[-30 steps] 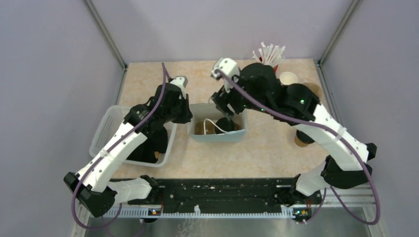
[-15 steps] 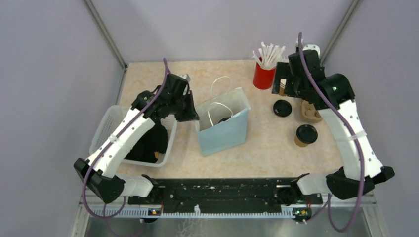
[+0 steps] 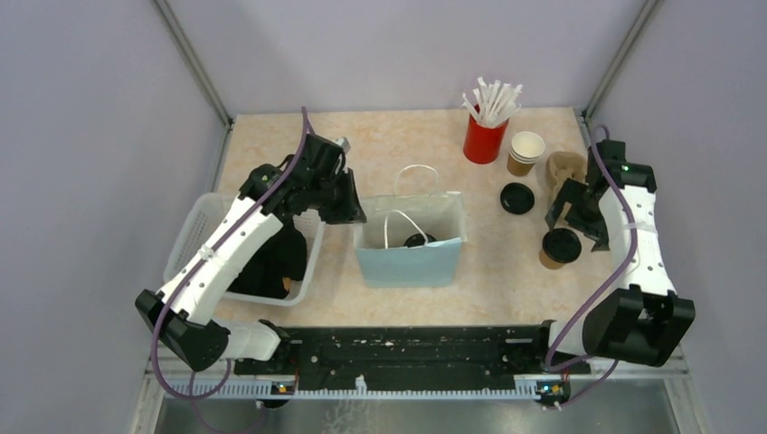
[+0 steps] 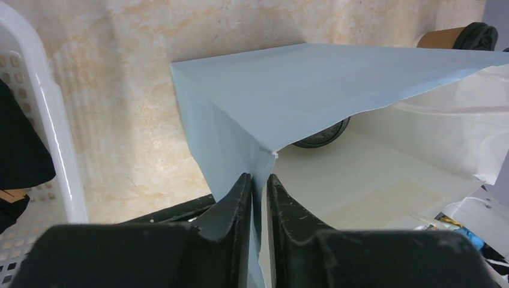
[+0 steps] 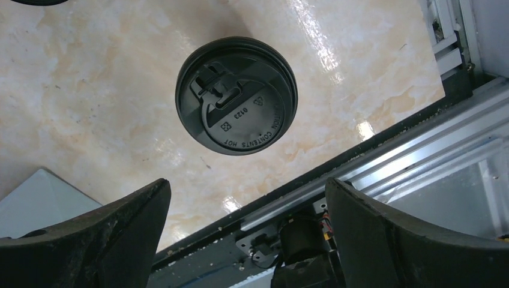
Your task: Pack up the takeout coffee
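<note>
The pale blue bag stands open mid-table, and one takeout coffee sits inside it with its black lid showing. My left gripper is shut on the bag's left edge; the paper runs between the narrow fingers. That lid shows under the bag's rim. A second lidded brown cup stands on the right. Just behind and above it hangs my right gripper, wide open and empty. In the right wrist view the cup's lid lies ahead of the spread fingertips.
A loose black lid, stacked open paper cups and a cardboard carrier sit at the back right by the red cup of white straws. A white basket with dark contents stands left. The front rail runs close to the cup.
My right arm swung from the back by the straws to just over the lidded cup on the right. The bag turned squarer and more upright while my left gripper kept hold of its edge.
</note>
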### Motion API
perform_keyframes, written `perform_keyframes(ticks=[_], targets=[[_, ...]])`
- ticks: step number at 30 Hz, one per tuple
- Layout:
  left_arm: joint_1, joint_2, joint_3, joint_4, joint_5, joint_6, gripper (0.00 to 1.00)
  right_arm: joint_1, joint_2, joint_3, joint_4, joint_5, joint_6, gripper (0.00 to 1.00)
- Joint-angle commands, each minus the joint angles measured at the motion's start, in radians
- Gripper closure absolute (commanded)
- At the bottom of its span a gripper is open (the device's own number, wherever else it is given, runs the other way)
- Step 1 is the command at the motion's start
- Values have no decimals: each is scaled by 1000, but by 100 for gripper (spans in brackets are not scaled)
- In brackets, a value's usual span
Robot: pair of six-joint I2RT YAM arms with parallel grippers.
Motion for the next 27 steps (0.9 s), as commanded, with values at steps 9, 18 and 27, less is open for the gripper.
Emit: perform_keyframes(ticks=[9,18,27], targets=[[3,-81,42,65,39,157,54,-96,56,-25,88,-120,-165,1],[4,-96,83,79,-8,257,24,-41,10,68,-22,-153,-93,4],[170,-4,141,185,147,186,6,457,-195,-72,-7,-421,392,7]])
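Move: The takeout bag stands with its middle roughly 34 cm to the right hand's left, level with it fore and aft and about 6 cm lower. The lidded coffee cup is right beneath that hand, 1 cm ahead, 1 cm left and 11 cm down; a loose black lid lies 15 cm ahead, 9 cm left. From the left hand, at the bag's left rim, the bag's middle is some 11 cm right and 11 cm down; the white basket sits 27 cm left, 3 cm ahead. The bag's left rim comes free as the left fingers, already a little apart, spread wide and climb about 6 cm, tipping forward-up, then ease forward. Over the lidded cup the right hand, wide open, dips a couple of centimetres without closing, then turns from it and sweeps some 12 cm left towards the bag, rising slightly and turning counter-clockwise. ##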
